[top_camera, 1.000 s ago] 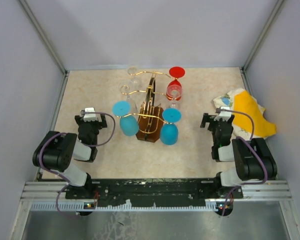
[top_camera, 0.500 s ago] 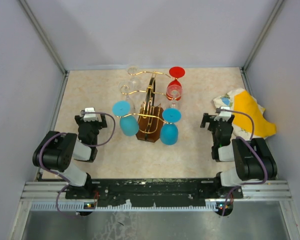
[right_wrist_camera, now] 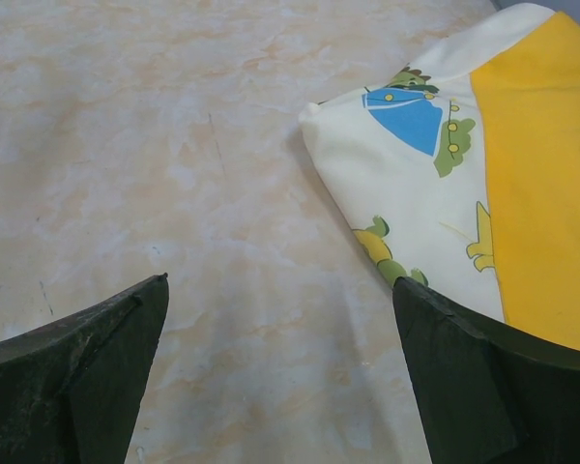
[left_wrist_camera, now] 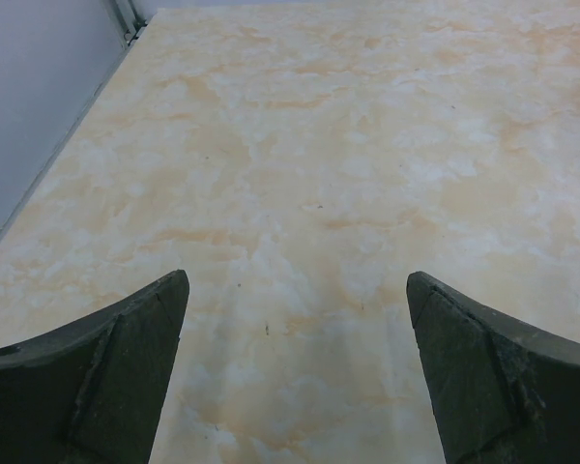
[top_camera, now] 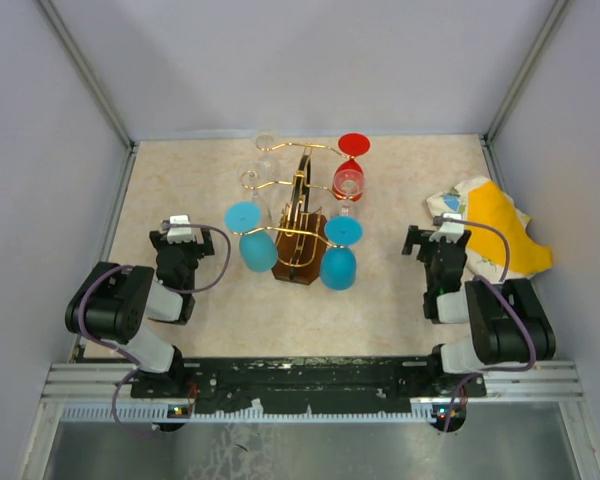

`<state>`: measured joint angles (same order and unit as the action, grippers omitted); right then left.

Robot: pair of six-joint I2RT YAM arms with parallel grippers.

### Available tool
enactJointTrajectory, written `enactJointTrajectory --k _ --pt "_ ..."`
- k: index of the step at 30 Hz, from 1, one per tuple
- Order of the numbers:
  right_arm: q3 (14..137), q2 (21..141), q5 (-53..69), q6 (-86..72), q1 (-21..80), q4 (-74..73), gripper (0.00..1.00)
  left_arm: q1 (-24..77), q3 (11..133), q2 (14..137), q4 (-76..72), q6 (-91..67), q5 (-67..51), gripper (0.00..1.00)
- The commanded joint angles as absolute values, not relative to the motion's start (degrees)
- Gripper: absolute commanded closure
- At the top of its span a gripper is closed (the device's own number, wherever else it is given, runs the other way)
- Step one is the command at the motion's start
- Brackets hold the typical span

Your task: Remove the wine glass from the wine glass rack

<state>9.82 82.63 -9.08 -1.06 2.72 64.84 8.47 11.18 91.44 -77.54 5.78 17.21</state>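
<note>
The gold wire wine glass rack (top_camera: 301,215) stands on its dark wooden base mid-table. Upside down from its arms hang two blue wine glasses (top_camera: 252,238) (top_camera: 338,256), a red one (top_camera: 349,172) and clear ones (top_camera: 264,155) at the back left. My left gripper (top_camera: 176,232) rests low to the left of the rack, open, with only bare tabletop between its fingers (left_wrist_camera: 126,367). To the right of the rack my right gripper (top_camera: 438,233) is open too, its fingers (right_wrist_camera: 464,372) empty. Neither wrist view shows the rack.
A crumpled white and yellow printed cloth (top_camera: 495,228) lies at the right edge of the table, just beyond the right gripper, also in the right wrist view as the cloth (right_wrist_camera: 464,164). Grey walls with metal corner posts (top_camera: 88,85) enclose the beige marbled tabletop (top_camera: 190,175).
</note>
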Motion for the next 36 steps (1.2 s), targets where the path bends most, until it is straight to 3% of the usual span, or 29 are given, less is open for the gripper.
enactJointTrajectory --k 1,20,29,36 --pt "12.8 78.0 -10.9 -0.8 2.8 61.5 0.01 8.2 11.9 92.0 -79.0 4.9 16.9 0.00" --pt "19.3 76.7 -14.8 -2.7 2.8 46.5 0.01 8.2 11.9 92.0 -79.0 4.9 16.9 0.00" --pt "33.1 81.7 -22.5 -9.0 1.0 22.4 0.01 8.2 11.9 92.0 -79.0 4.9 16.9 0.00" --pt "40.2 85.6 -20.3 -16.1 -4.9 6.8 0.01 8.2 11.9 92.0 -79.0 4.9 16.9 0.00"
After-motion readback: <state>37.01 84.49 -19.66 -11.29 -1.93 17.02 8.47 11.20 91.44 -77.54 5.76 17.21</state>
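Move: The right gripper, open and empty, has the middle of the yellow-and-white cloth about 14 cm to its right, some 2 cm farther out and 8 cm lower. The right-hand blue wine glass on the rack hangs about 20 cm to this gripper's left, some 5 cm back and 8 cm higher; the clear glass behind it is about 10 cm farther out than the blue one. From the left gripper the cloth lies roughly 69 cm to the right, level with it. Bring the right gripper away from the rack and towards the cloth: lift it briefly by about 2 cm, let it sink back, then sweep it some 5 cm to the right and 3 cm forward, dipping slightly at the end. As you go, tip the fingers down about 20 degrees and swing them clockwise nearly as much, keeping them wide open. ##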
